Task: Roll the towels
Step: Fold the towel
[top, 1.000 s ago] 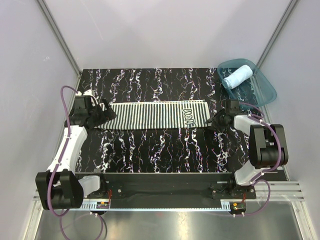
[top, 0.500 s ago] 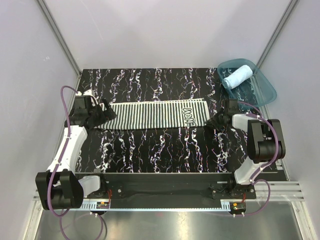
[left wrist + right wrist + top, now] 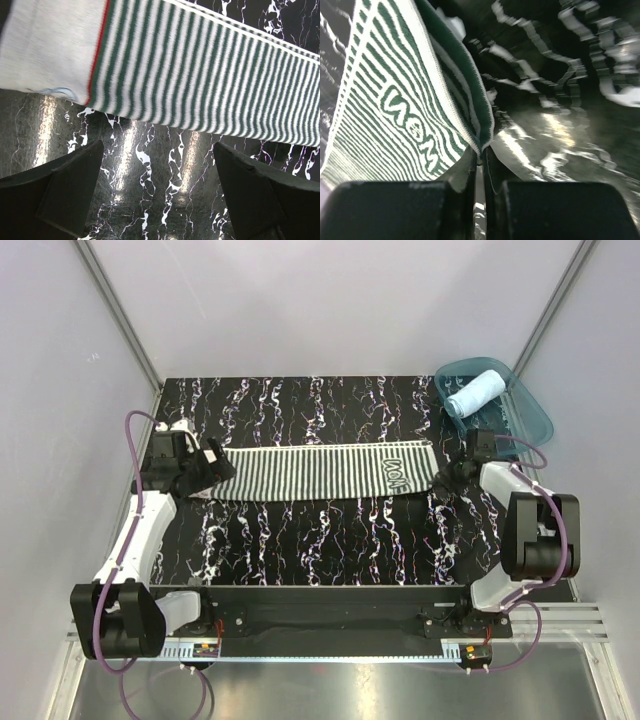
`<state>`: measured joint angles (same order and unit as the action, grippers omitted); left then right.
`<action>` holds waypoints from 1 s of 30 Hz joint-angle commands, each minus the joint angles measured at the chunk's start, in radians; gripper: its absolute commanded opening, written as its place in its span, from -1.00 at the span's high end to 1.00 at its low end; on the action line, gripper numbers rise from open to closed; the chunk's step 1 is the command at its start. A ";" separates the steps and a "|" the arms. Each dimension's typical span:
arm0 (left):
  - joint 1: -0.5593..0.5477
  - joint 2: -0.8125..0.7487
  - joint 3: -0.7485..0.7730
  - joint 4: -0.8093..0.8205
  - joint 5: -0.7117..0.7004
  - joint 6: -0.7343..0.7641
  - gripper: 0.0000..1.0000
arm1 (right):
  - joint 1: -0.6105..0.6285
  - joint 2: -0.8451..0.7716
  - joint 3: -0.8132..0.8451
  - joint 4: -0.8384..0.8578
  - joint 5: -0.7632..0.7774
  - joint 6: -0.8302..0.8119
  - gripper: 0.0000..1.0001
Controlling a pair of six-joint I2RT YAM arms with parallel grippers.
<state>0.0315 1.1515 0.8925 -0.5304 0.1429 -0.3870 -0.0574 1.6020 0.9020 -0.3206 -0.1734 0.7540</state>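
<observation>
The dark green-and-white striped towel (image 3: 320,472) lies flat across the middle of the table, its printed band near the right end. My right gripper (image 3: 441,478) is shut on that right edge; in the right wrist view the towel (image 3: 395,100) hem is pinched between the closed fingers (image 3: 480,162) and lifted a little. My left gripper (image 3: 220,464) stands open at the towel's left end; in the left wrist view its fingers (image 3: 157,170) hover over bare table, just short of the towel (image 3: 200,75). The light blue towel (image 3: 475,393) lies rolled inside the tub.
A translucent teal plastic tub (image 3: 535,422) sits at the back right corner, close behind my right arm. The table has a black marbled top (image 3: 330,530). Grey walls enclose the table on the left, right and back.
My right gripper has closed on the striped towel's right edge and drawn it rightward, so the towel has slid to the right. The left gripper has stayed open and shifted slightly.
</observation>
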 commanded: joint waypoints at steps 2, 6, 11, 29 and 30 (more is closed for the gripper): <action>-0.007 -0.032 0.034 -0.003 -0.019 0.030 -0.98 | -0.022 -0.080 0.101 -0.165 0.147 -0.113 1.00; -0.007 -0.076 0.034 -0.011 -0.037 0.037 -0.98 | 0.005 -0.088 0.207 -0.241 0.147 -0.159 1.00; -0.007 -0.082 0.017 0.007 -0.034 0.022 -0.98 | 0.209 -0.057 0.458 -0.326 0.167 -0.176 1.00; 0.038 -0.421 0.013 -0.040 -0.457 -0.190 -0.98 | 0.778 0.643 1.498 -0.468 0.104 -0.070 1.00; 0.038 -0.446 0.003 -0.039 -0.476 -0.202 -0.98 | 0.789 0.665 1.524 -0.465 0.098 -0.061 1.00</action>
<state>0.0669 0.8009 0.9073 -0.6117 -0.1848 -0.5056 0.7017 2.2223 2.2951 -0.7742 -0.0490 0.6540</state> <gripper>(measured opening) 0.984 0.085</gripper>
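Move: The striped towel's white end, towards which the right hand takes the near right corner it already pinches, lies about 55 cm to its left, some 3 cm farther out and 3 cm lower. The blue bin's middle stands roughly 19 cm ahead and 13 cm right, with the rolled blue towel in it some 22 cm ahead and 9 cm right. From the open left hand the white end lies about 9 cm left, 6 ahead and 13 below. Right hand carries the pinched corner about 37 cm left and up towards the white end; left hand rises leftward. ##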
